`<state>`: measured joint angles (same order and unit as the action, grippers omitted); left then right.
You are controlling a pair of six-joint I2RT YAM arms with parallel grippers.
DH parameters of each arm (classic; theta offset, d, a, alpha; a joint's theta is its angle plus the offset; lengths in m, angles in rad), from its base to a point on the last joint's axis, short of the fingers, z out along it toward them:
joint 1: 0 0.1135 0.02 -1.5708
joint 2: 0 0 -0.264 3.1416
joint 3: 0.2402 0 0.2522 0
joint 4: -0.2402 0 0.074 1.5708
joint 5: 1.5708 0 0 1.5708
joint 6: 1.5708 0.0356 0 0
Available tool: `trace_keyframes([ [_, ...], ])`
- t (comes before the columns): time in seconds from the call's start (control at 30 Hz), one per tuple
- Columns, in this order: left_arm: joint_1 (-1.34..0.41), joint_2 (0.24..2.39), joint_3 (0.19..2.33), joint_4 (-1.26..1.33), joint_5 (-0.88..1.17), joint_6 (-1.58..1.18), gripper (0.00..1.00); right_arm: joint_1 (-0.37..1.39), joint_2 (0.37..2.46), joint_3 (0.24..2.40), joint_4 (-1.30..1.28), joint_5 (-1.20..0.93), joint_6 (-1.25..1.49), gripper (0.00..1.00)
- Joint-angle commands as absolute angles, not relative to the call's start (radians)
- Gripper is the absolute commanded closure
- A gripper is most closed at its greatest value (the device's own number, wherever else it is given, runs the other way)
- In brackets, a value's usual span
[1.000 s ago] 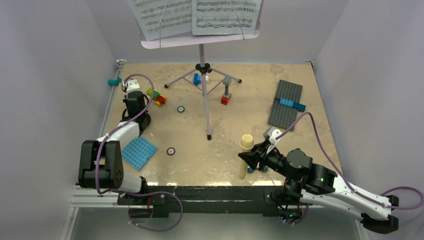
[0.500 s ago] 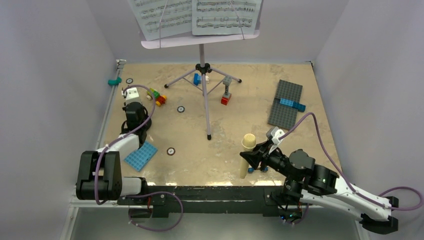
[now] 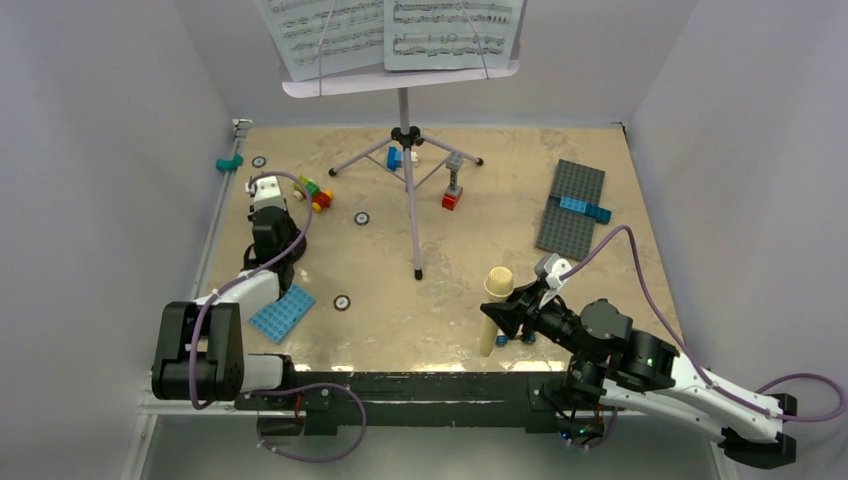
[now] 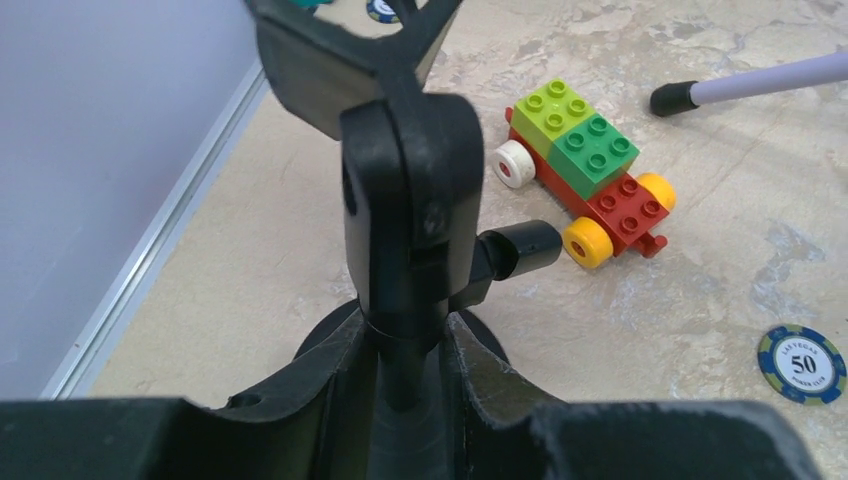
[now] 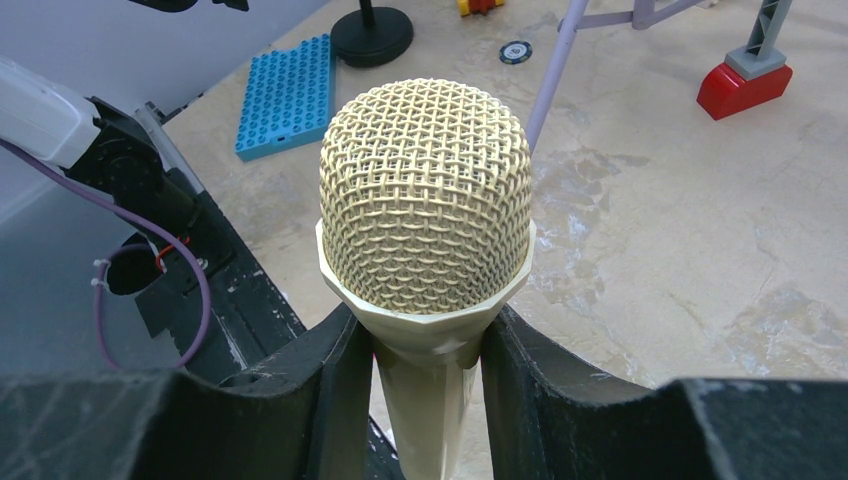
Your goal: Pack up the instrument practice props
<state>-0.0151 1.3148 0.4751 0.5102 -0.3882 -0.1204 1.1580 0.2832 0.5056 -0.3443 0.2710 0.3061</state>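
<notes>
The lilac music stand (image 3: 402,85) stands at the back centre on its thin tripod, with white sheet-music pages (image 3: 390,30) on it. One tripod foot (image 4: 690,95) shows in the left wrist view. The black mic stand (image 4: 405,200) stands upright at the left, its round base (image 4: 485,345) on the table. My left gripper (image 3: 272,245) (image 4: 408,345) is opening around its pole. The cream-yellow microphone (image 3: 492,300) (image 5: 425,190) is upright near the front edge, head up. My right gripper (image 3: 510,318) (image 5: 428,350) is shut on it below the mesh head.
A toy brick car (image 4: 590,170) sits just right of the mic stand. A blue baseplate (image 3: 282,312) lies front left and a grey baseplate (image 3: 570,205) back right. Poker chips (image 3: 342,301) (image 3: 361,217) and a red and grey brick tower (image 3: 453,185) dot the middle.
My left gripper with the mic stand has shifted slightly toward the near side, uncovering a chip at the back left. The blue baseplate has not moved. The right gripper has barely moved.
</notes>
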Motion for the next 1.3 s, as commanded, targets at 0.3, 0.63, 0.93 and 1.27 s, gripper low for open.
trace_keyframes([
  [0.3,-0.018,1.277,0.476,0.522,-0.34,-0.176,0.57,1.16,0.269,0.523,-0.312,0.288,0.307,1.0],
  [0.63,-0.029,1.143,0.547,0.225,-0.443,-0.29,0.31,1.16,0.255,0.526,-0.32,0.292,0.308,1.0],
  [0.93,-0.084,0.768,0.593,-0.228,-0.472,-0.481,0.01,1.16,0.302,0.524,-0.286,0.27,0.308,1.0],
  [1.27,-0.407,0.367,0.49,-0.223,-0.156,-0.573,0.0,1.157,0.459,0.569,-0.207,0.171,0.384,1.0],
])
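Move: Between the left hand's barely parted fingers is the black microphone stand's post, its base some 11 cm below. The toy cart sits about 13 cm ahead and 4 cm right, 9 cm lower; the poker chip 6 cm ahead and 18 cm right, and the blue plate 18 cm back and 1 cm right, both about 11 cm down. From the right hand, which holds the microphone, the stand is roughly 25 cm ahead, 54 cm left and 13 cm lower. Opening from around the stand's post, the left hand hardly shifts at first, then slides back off the post and sweeps up and back about 12 cm each way, swinging some 8 cm right, fingers going fully wide. The wrist rolls its left side down some 25 degrees and tips up. The right hand keeps its grip on the microphone, easing almost 2 cm left and slightly down at the end. ##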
